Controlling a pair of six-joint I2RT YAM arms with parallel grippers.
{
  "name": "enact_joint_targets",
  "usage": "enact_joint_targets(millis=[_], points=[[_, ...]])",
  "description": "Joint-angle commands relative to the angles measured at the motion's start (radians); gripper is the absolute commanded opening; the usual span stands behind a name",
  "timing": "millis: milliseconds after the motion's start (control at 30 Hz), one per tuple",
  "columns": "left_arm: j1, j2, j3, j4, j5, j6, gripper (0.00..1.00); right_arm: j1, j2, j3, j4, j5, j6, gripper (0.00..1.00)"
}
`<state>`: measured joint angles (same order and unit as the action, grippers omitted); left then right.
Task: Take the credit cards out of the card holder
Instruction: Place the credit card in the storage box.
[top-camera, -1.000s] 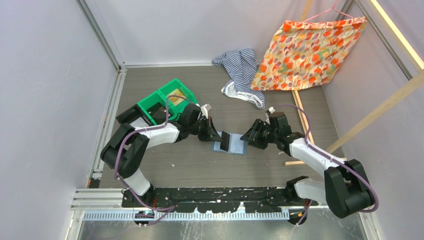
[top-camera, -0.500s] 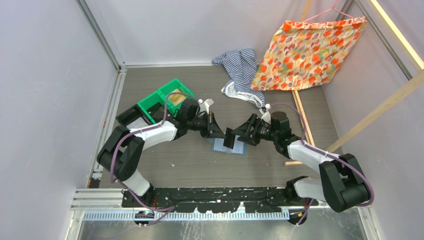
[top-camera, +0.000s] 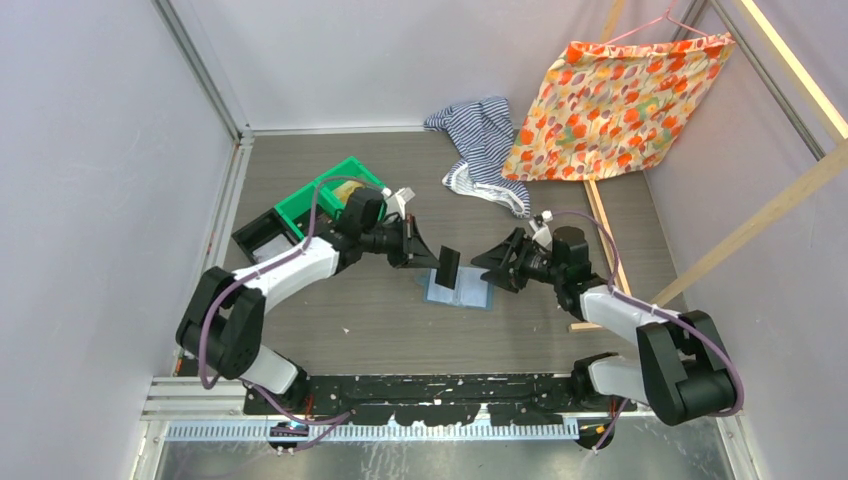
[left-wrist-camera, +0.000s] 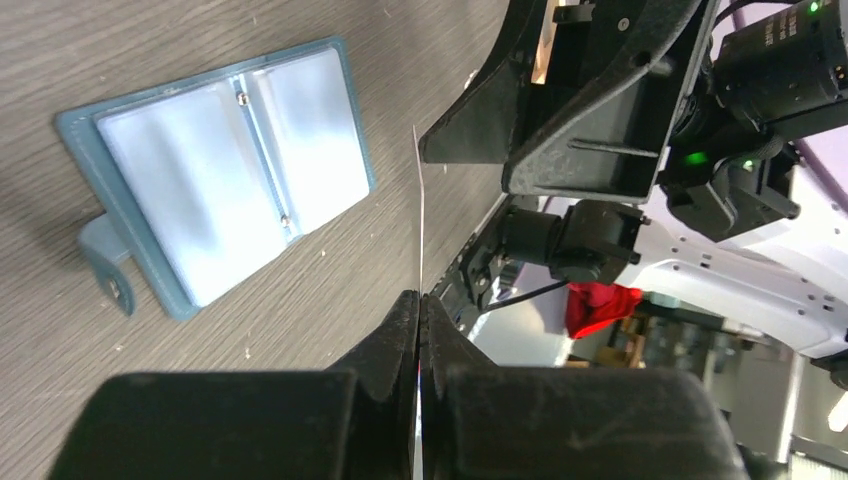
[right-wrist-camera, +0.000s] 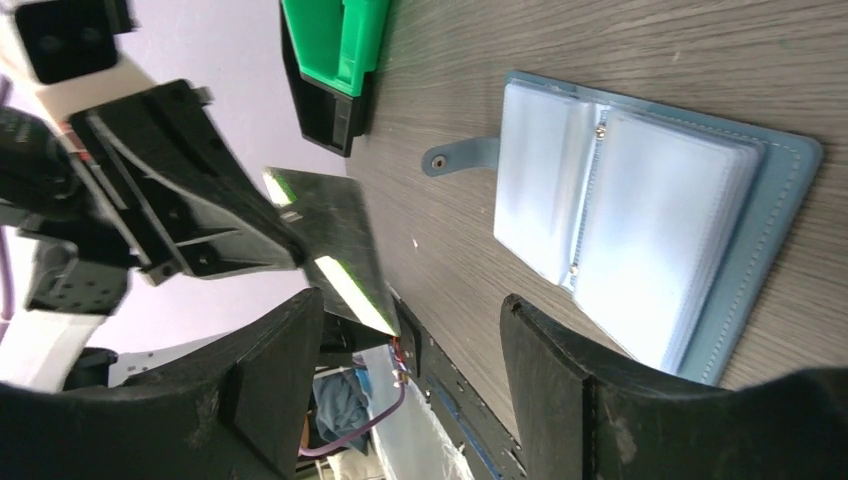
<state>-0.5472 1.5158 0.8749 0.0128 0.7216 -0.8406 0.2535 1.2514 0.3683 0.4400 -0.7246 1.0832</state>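
The slate-blue card holder (top-camera: 458, 292) lies open and flat on the table, its clear sleeves up; it also shows in the left wrist view (left-wrist-camera: 225, 170) and the right wrist view (right-wrist-camera: 640, 215). My left gripper (top-camera: 432, 259) is shut on a dark credit card (top-camera: 448, 267) and holds it upright above the holder's left edge. In the left wrist view the card (left-wrist-camera: 421, 215) is seen edge-on between the closed fingers. My right gripper (top-camera: 492, 270) is open and empty, just right of the holder. The card (right-wrist-camera: 335, 250) shows in the right wrist view.
A green two-compartment bin (top-camera: 322, 200) stands behind the left arm, with a black tray (top-camera: 262, 236) beside it. A striped cloth (top-camera: 480, 140) lies and an orange floral cloth (top-camera: 615, 100) hangs at the back. Wooden slats (top-camera: 602, 235) run along the right.
My left gripper has lifted the dark card up off the holder and drawn it slightly left and back. My right gripper has risen and opened wider.
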Motion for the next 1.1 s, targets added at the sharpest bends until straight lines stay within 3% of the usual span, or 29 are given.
enact_joint_targets(millis=[0, 233, 500, 667, 833, 1067], points=[[0.014, -0.095, 0.13, -0.311, -0.103, 0.206, 0.0, -0.02, -0.076, 0.051, -0.132, 0.023, -0.089, 0.7], [0.11, -0.143, 0.283, -0.676, -0.281, 0.433, 0.0, -0.03, -0.116, 0.091, -0.283, 0.064, -0.18, 0.7], [0.221, -0.184, 0.425, -0.889, -0.541, 0.599, 0.0, -0.031, -0.092, 0.097, -0.285, 0.067, -0.187, 0.7], [0.265, -0.187, 0.466, -0.917, -0.774, 0.688, 0.0, -0.03, -0.069, 0.105, -0.281, 0.067, -0.189, 0.69], [0.275, -0.146, 0.509, -0.895, -0.915, 0.775, 0.0, -0.031, -0.045, 0.116, -0.275, 0.06, -0.189, 0.69], [0.274, -0.103, 0.421, -0.639, -1.055, 0.968, 0.0, -0.03, -0.026, 0.121, -0.274, 0.06, -0.19, 0.69]])
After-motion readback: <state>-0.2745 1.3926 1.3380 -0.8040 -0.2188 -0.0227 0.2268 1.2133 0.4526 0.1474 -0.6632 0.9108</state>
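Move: The left gripper already holds the black credit card. The storage box's middle green compartment, with dark cards in it, lies about 25 cm to its left, 7 cm ahead and 13 cm below. Beyond that, the gold-card compartment is some 14 cm ahead and 18 cm left; the black compartment is level with the hand, about 33 cm left. The card holder lies 6 cm back and 5 cm right. From the right hand, the middle compartment is about 34 cm left and 8 cm ahead. Keep the left gripper shut on the black card and lift it clear of the card holder, then sweep it left about 25 cm and forward some 10 cm, ending 6 cm higher, over the storage box. On the way roll the wrist some 70 degrees so the fingers and card turn from pointing right to pointing down. Ease the empty, open right gripper about 2 cm right and slightly down, beside the card holder. ##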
